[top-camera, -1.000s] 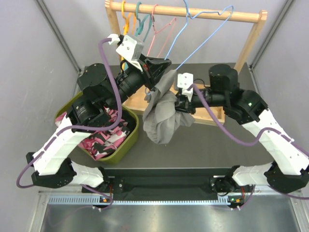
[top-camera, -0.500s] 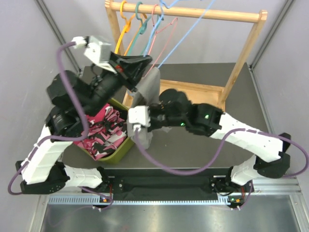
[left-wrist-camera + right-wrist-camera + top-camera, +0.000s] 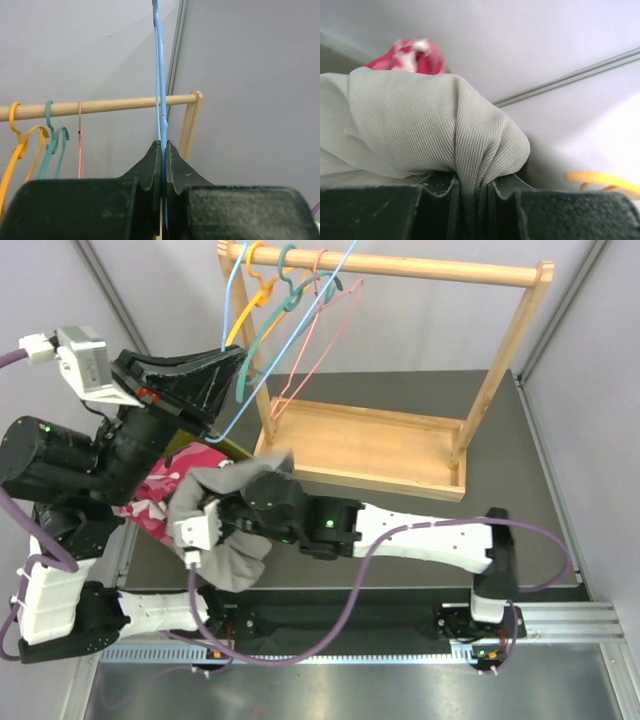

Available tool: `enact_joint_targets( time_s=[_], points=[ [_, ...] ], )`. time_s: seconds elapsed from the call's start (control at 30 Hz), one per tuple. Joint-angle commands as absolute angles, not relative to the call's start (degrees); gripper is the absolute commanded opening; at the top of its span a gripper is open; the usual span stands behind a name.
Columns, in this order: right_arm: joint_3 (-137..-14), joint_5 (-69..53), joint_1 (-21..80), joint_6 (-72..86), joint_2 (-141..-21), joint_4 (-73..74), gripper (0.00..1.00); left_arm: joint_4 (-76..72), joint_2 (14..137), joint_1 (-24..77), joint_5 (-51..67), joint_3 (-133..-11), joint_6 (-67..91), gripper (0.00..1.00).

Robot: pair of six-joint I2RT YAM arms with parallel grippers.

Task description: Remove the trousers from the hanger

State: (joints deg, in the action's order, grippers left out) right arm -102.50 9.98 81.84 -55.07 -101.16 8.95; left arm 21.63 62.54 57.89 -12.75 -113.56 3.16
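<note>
My left gripper [image 3: 232,365] is shut on the thin blue hanger [image 3: 262,390], held high at the left of the wooden rack [image 3: 400,268]. In the left wrist view the blue hanger [image 3: 160,100] stands straight up from between my left gripper's [image 3: 163,146] closed jaws, with no cloth on it. The grey trousers [image 3: 235,565] are bunched at the near left of the table, apart from the hanger. My right gripper [image 3: 222,508] is shut on them. A fold of the ribbed grey trousers [image 3: 420,125] is pinched in my right gripper [image 3: 474,181].
Yellow [image 3: 250,315], teal [image 3: 285,300] and pink [image 3: 320,330] hangers hang at the left end of the rack rod. The rack's wooden tray base [image 3: 370,450] lies mid-table. Pink and red clothes [image 3: 150,502] lie under my left arm, beside the trousers.
My right arm has swept left and toward the near edge, carrying the trousers off the hanger. My left gripper has risen and moved left with the blue hanger, which is bare now.
</note>
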Motion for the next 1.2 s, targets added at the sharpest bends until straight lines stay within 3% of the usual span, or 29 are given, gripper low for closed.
enact_joint_targets(
  time_s=[0.0, 0.27, 0.47, 0.57, 0.6, 0.63, 0.67, 0.8, 1.17],
  points=[
    [-111.61, 12.39, 81.65, -59.58, -105.63, -9.82, 0.0, 21.71, 60.91, 57.83, -13.88, -115.23, 1.94, 0.0],
    [-130.58, 12.13, 78.23, -60.73, -123.81, -14.24, 0.0, 23.56, 57.31, 57.83, -17.66, -113.03, 0.53, 0.0],
    [-131.04, 10.45, 75.5, -62.49, -129.36, -13.37, 0.15, 23.99, 55.99, 57.83, -18.72, -111.1, -1.23, 0.0],
    [-130.18, 10.63, 73.74, -60.92, -130.34, -8.99, 0.34, 24.26, 55.72, 57.83, -19.16, -110.31, -1.58, 0.0],
    [-129.03, 10.03, 73.39, -60.39, -129.73, -7.66, 0.54, 24.61, 55.55, 57.83, -19.33, -110.13, -1.58, 0.0],
    [-127.37, 8.45, 73.21, -60.21, -128.51, -6.69, 0.65, 24.78, 55.46, 57.75, -19.42, -109.69, -1.67, 0.0],
    [-122.74, 7.57, 73.21, -60.03, -125.71, -6.85, 0.82, 24.87, 55.28, 57.83, -19.6, -109.43, -1.76, 0.0],
    [-117.16, 4.66, 73.91, -59.07, -119.72, -1.87, 1.0, 25.05, 54.85, 57.83, -20.13, -108.02, -1.93, 0.0],
    [-116.71, 0.35, 78.31, -58.89, -108.2, 14.75, 1.0, 24.78, 54.4, 57.83, -18.2, -106.7, -0.17, 0.0]
  ],
)
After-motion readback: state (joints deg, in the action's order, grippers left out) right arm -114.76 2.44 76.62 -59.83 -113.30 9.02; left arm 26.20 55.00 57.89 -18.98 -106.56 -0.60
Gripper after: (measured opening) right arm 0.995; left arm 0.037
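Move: The right hand holds the grey trousers. The green basket's middle lies about 14 cm ahead of that hand, 9 cm to its left and 28 cm below, with the pink clothes heaped in it some 11 cm ahead, 9 cm left and 24 cm below; the rack's left post stands roughly 29 cm ahead, 5 cm right. For the left hand, holding the blue hanger, the bare rod beside the hung hangers is about 27 cm ahead, 12 cm right, near level. Swing the right gripper left and forward about 10 cm each way, tipping its fingers up some 15 degrees as it first rises, then dip it roughly 12 cm over the basket and open wide to let go of the grey trousers, before drawing back, up and right, clear of them. Meanwhile bring the left gripper, still pinching the blue hanger, about 5 cm left, then lower it slightly and ease it a little right. ##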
